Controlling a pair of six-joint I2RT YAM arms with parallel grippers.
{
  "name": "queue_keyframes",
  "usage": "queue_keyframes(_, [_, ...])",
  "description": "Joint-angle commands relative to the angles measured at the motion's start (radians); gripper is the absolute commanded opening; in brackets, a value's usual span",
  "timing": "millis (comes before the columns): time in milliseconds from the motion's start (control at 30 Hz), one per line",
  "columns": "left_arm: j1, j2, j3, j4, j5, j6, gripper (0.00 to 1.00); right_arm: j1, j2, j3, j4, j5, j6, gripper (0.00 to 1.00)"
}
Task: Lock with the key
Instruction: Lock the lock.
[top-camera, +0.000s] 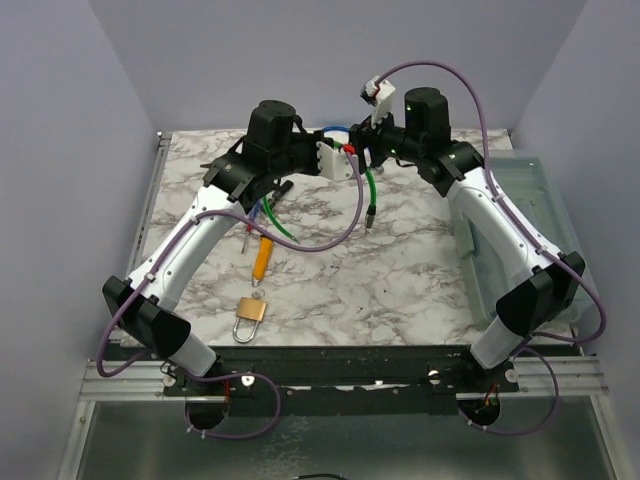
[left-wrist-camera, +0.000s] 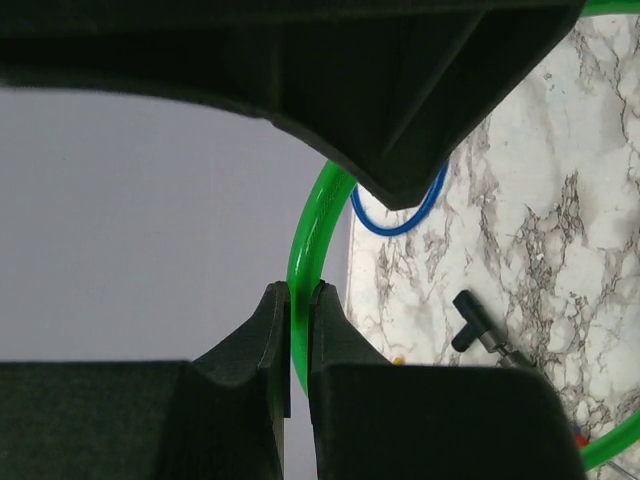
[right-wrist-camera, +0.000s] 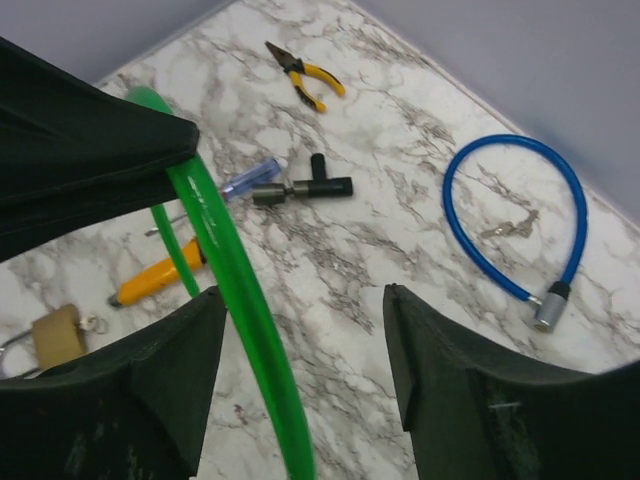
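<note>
My left gripper (left-wrist-camera: 299, 290) is shut on a green cable lock (left-wrist-camera: 305, 240), pinching the cable between its fingertips above the back of the marble table. The right gripper (right-wrist-camera: 305, 295) faces it, open, and the green cable (right-wrist-camera: 235, 300) runs between its fingers close to the left one. In the top view the two grippers meet near the green cable (top-camera: 371, 190), which hangs down toward the table. A black T-shaped piece with a metal stub (right-wrist-camera: 310, 186) shows below. A brass padlock (top-camera: 250, 312) lies near the front edge. Small keys (right-wrist-camera: 510, 228) lie inside a blue cable lock (right-wrist-camera: 470, 250).
Yellow-handled pliers (right-wrist-camera: 305, 75), a blue-handled tool (right-wrist-camera: 250, 178) and an orange-handled tool (top-camera: 261, 258) lie on the marble table (top-camera: 400, 280). A clear plastic bin (top-camera: 535, 220) stands along the right edge. Grey walls close in the back and both sides.
</note>
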Motion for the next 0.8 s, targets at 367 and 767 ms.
queue_keyframes(367, [-0.036,-0.030,0.024,0.109,-0.093,0.003,0.00,0.022,-0.032,-0.108,-0.066,0.249,-0.014,0.53])
queue_keyframes(767, [-0.023,-0.019,0.016,0.116,-0.084,-0.025,0.00,0.021,-0.108,-0.210,-0.029,0.328,-0.006,0.46])
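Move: The green lock's barrel end hangs on its cable roughly 18 cm below the right hand, some 4 cm back and 4 cm to its right. From the right hand, the blue lock lies on the table about 18 cm ahead and 2 cm left, and the black T-shaped lock about 8 cm ahead and 17 cm left, both some 32 cm down. From the left hand, the barrel end is about 9 cm right, 3 cm back and 20 cm below. Bring the right gripper down along the hanging green cable towards its barrel end, about 7 cm, easing some 4 cm to the right. Turn it clockwise by roughly 10 degrees and narrow the fingers from about three-quarters to half open without gripping. Keep the left gripper shut on the cable, almost still. ##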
